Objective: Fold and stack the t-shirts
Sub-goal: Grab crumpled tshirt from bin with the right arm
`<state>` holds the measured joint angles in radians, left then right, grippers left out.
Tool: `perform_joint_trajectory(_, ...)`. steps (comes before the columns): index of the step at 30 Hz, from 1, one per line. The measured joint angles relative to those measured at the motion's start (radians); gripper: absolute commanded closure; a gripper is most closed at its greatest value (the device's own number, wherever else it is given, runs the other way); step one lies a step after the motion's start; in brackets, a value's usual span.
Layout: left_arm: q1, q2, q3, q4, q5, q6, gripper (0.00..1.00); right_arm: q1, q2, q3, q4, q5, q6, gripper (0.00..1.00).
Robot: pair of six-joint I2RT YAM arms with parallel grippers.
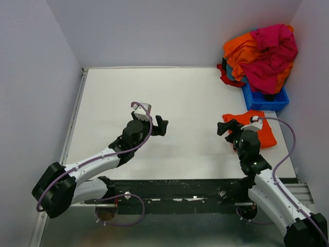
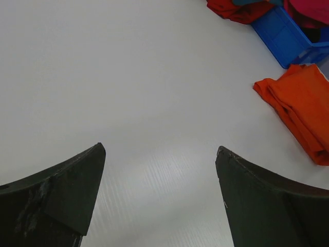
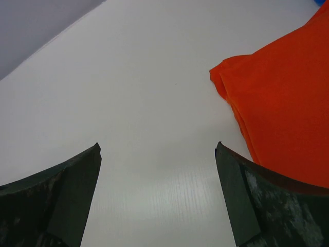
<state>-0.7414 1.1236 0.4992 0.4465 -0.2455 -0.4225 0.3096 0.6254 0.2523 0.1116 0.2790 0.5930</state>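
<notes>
A folded orange t-shirt (image 1: 267,137) lies flat on the white table at the right; it also shows in the left wrist view (image 2: 300,108) and the right wrist view (image 3: 282,108). Unfolded t-shirts are heaped in the back right corner: a magenta-pink one (image 1: 272,51) on top, an orange one (image 1: 240,51) and a red one (image 1: 227,77) hanging over the side. My left gripper (image 1: 159,125) is open and empty above the table's middle (image 2: 160,152). My right gripper (image 1: 226,127) is open and empty just left of the folded orange t-shirt (image 3: 158,149).
A blue plastic bin (image 1: 267,101) holds the heap at the back right, also in the left wrist view (image 2: 288,36). Grey walls close the table at the back and both sides. The white table (image 1: 185,92) ends at a dark rail at the near edge.
</notes>
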Motion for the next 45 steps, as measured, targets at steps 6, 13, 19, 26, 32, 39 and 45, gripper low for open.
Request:
perform_joint_trajectory(6, 0.000, -0.034, 0.000, 0.002, 0.000, 0.007, 0.01, 0.000, -0.008, 0.000, 0.000, 0.000, -0.002, 0.00)
perform_joint_trajectory(13, 0.000, -0.051, -0.008, 0.027, 0.013, 0.022, 0.01, 0.000, -0.010, 0.002, -0.006, 0.021, -0.010, 0.01)
perform_joint_trajectory(19, 0.000, -0.070, -0.042, 0.057, 0.035, 0.036, 0.01, -0.018, 0.148, 0.195, -0.134, 0.119, -0.011, 0.00)
perform_joint_trajectory(26, 0.000, -0.068, -0.043, 0.068, 0.051, 0.037, 0.01, -0.248, 0.429, 0.590, -0.181, 0.119, 0.002, 0.00)
perform_joint_trajectory(32, 0.000, -0.068, -0.043, 0.068, 0.058, 0.037, 0.01, -0.397, 0.714, 0.894, -0.244, 0.067, 0.017, 0.00)
perform_joint_trajectory(39, 0.000, -0.067, -0.043, 0.068, 0.075, 0.036, 0.01, -0.553, 1.026, 1.212, -0.269, -0.042, 0.040, 0.00)
perform_joint_trajectory(45, 0.000, -0.065, -0.041, 0.068, 0.083, 0.032, 0.01, -0.606, 1.254, 1.437, -0.272, -0.092, 0.061, 0.00)
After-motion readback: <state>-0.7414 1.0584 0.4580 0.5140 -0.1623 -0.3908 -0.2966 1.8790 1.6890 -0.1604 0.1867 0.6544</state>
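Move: The crumpled magenta t-shirt on the bin pile lies about 28 cm ahead of the right hand, some 17 cm to its right and a little higher, roughly 4 cm. The blue bin under it has its middle about 28 cm ahead, 18 cm right and 8 cm down; the folded orange t-shirt lies 5 cm ahead, 9 cm right, about 13 cm below. From the left hand, the magenta t-shirt is roughly 27 cm ahead and 57 cm right, about level. After barely stirring at first, the right hand rises off to the front and right, away from above the table by the folded orange t-shirt, sweeping about 27 cm forward and 24 cm right to the clothes pile in the bin; nearly all of its 13 cm climb comes early, before it levels out. On the way it swings some 30 degrees clockwise, fingers kept wide open, and it arrives over the right part of the magenta t-shirt, just starting to sink with no grip taken yet, while the empty left hand lifts about 2 cm. ##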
